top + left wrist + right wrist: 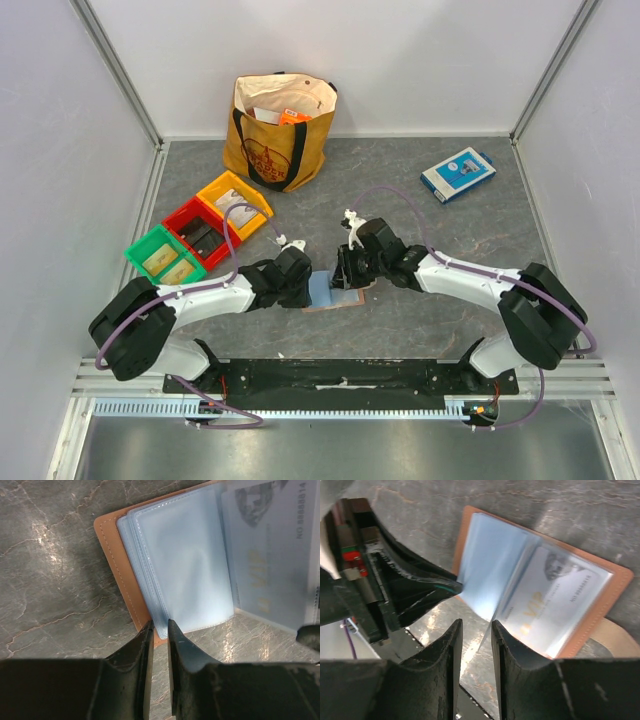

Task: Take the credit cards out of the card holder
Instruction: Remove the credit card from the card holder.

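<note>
The card holder lies open on the grey table between both grippers, tan leather underneath and pale blue plastic sleeves fanned on top. One credit card, pale with gold "VIP" lettering, sits inside a sleeve on the right half. My left gripper is shut on the holder's near corner, where leather and sleeves meet; it also shows in the right wrist view. My right gripper stands narrowly open at the holder's front edge. A single thin sleeve leaf rises between its fingers, close to the right one.
A tan tote bag stands at the back. Green, red and yellow bins sit at the left. A blue-and-white flat box lies at the back right. White walls enclose the table.
</note>
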Robot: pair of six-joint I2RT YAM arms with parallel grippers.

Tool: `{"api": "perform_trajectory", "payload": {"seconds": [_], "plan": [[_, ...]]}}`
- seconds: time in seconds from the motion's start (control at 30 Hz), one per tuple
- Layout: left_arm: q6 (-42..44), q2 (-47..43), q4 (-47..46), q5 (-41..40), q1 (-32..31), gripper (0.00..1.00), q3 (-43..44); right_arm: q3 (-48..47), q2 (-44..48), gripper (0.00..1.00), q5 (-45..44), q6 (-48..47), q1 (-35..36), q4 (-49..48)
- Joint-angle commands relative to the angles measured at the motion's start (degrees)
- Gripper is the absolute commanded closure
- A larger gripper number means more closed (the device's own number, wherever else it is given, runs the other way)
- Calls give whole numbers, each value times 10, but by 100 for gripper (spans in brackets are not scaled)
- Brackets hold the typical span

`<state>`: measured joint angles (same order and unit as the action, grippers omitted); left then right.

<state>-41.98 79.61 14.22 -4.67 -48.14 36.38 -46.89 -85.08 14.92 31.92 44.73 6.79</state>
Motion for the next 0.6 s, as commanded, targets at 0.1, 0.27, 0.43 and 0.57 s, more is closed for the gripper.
{"api": "perform_trajectory", "payload": {"seconds": [0.1, 0.27, 0.43, 0.57], "plan": [[-41, -9, -15, -1, -8, 78, -3, -27, -29, 60, 97, 15, 5, -61], [-95, -67, -24, -19, -9, 77, -40, -36, -75, 51, 132, 34, 11, -106], [-137, -147, -1, -47, -9, 75, -84, -61, -90, 42, 130, -8, 10, -72], [-136, -207, 13, -59, -9, 73, -95, -54, -69, 41, 117, -15, -25, -56]]}}
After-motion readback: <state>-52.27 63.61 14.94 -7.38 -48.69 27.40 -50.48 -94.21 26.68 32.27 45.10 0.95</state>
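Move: The right hand is at the raised card sleeve. The holder's left half, where the sleeve is going, lies about 4 cm to its left, 2 cm ahead and 6 cm below. The VIP card on the right half is some 3 cm right, 2 cm ahead and 6 cm down. The strap is about 7 cm right, 3 cm ahead and as low. From the left hand, at the near-left corner, the left half's middle lies 3 cm right, 3 cm ahead and 1 cm lower. Right hand sweeps the sleeve about 4 cm left, slightly back, fingers opening; left hand lifts 2 cm away leftward. ##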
